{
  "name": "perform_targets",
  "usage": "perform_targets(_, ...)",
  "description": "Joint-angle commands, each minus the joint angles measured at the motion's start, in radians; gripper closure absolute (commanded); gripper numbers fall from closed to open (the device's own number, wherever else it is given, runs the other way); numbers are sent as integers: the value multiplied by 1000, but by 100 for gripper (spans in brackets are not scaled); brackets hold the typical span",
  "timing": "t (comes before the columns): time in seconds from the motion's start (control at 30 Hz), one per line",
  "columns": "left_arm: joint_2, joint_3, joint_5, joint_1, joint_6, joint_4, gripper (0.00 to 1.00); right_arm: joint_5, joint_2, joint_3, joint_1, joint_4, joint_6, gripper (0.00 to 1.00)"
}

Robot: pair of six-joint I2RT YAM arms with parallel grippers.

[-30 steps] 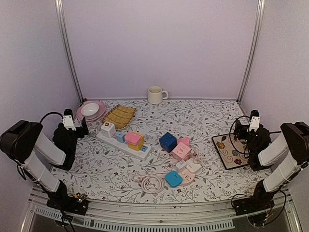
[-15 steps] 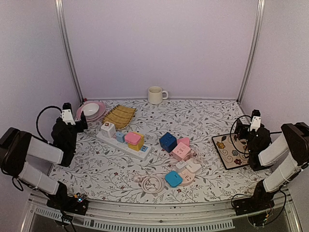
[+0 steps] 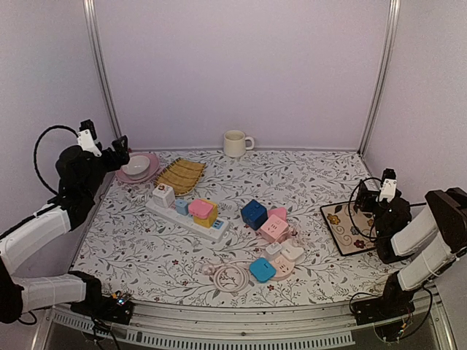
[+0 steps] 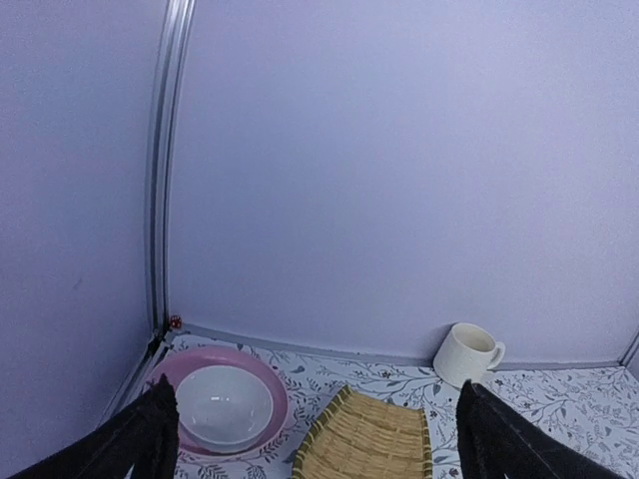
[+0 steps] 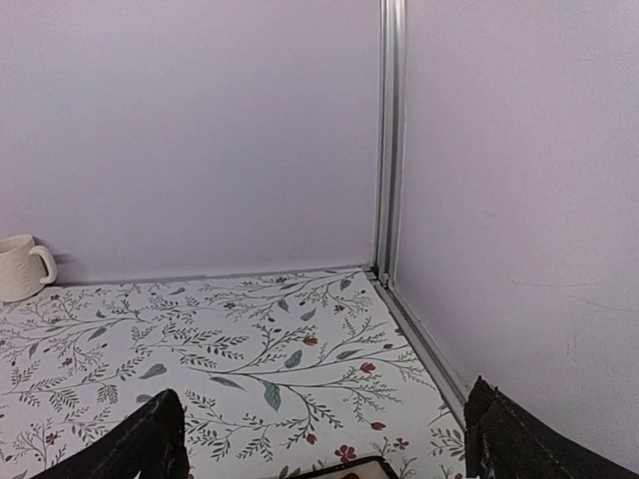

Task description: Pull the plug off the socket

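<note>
A white socket strip [image 3: 187,217] lies left of the table's middle. Plugged into it are a white plug [image 3: 163,195], a light blue one [image 3: 182,207], a pink one [image 3: 200,208] and a yellow one [image 3: 209,216]. My left gripper [image 3: 108,148] hangs high at the far left above the pink plate, well apart from the strip. In the left wrist view this gripper [image 4: 315,439] is open and holds nothing, and the strip is out of view. My right gripper [image 3: 376,197] rests low at the right edge. In the right wrist view it [image 5: 319,439] is open and empty.
Loose adapters lie mid-table: a dark blue cube [image 3: 254,214], a pink block [image 3: 275,227], a blue one [image 3: 262,270] and white ones beside a coiled cable [image 3: 230,276]. A mug [image 3: 235,143], a bamboo tray [image 3: 179,175], a pink plate [image 3: 149,168] with a white bowl [image 3: 136,165] and a floral mat [image 3: 347,227] stand around.
My left arm has risen from near the strip's left end and swung back and up toward the left wall. The right arm has barely moved.
</note>
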Motion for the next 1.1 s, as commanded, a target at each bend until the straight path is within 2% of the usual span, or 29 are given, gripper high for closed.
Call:
perform_targets(0.0,-43,-37,-2,72,-264,-234,3,111,-145,9,42,-61,-19,1)
perform_targets(0.1,-35,-31,106,81,-222,-227,3,103,-361,91,43,-363,7,1)
perform_targets(0.2,2,-7,148,70,-231,-255,3,41,-556,158,44,-610,149,1)
perform_targets(0.33,44,-5,151,16,-245,-257,3,38,-684,262,41,-923,356,1)
perform_targets(0.4,51,-29,119,-31,-247,-222,3,-9,-694,300,40,-990,377,1)
perform_targets(0.5,53,-81,14,-115,-258,-158,3,-94,-692,321,40,-1000,393,1)
perform_targets(0.57,60,-97,57,-130,-263,-126,3,-147,-685,327,40,-1018,449,1)
perform_targets(0.67,94,-78,165,-138,-295,-149,3,-249,-601,435,50,-1161,437,1)
perform_targets(0.73,126,-54,195,-155,-302,-179,3,-204,-545,493,110,-1223,411,1)
perform_targets(0.8,160,-30,208,-185,-300,-203,3,-91,-526,505,216,-1241,380,1)
perform_targets(0.9,194,-11,170,-271,-306,-213,3,28,-469,539,364,-1282,346,1)
perform_targets(1.07,225,7,152,-388,-334,-228,3,31,-383,588,519,-1356,349,1)
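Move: The yellow-and-pink plug on the power strip lies about 25 cm to the left gripper's right, 5 cm back and 28 cm below. On the same strip, the blue plug is some 16 cm right and level fore and aft, the white plug 8 cm right and 4 cm ahead. From the right gripper, the yellow-and-pink plug lies about 63 cm left, 4 cm back, 12 cm lower; the blue cube is 43 cm left and 4 cm back. Bring the open left gripper down and, after a small drift left, across to the right over the power strip, about 15 cm each way, tipping it some 30 degrees down and turning it clockwise. Raise the open right gripper off its resting pose, then swing it about 17 cm left towards the strip while sinking partway, turning it counter-clockwise and tipping it down with its left side rising. ##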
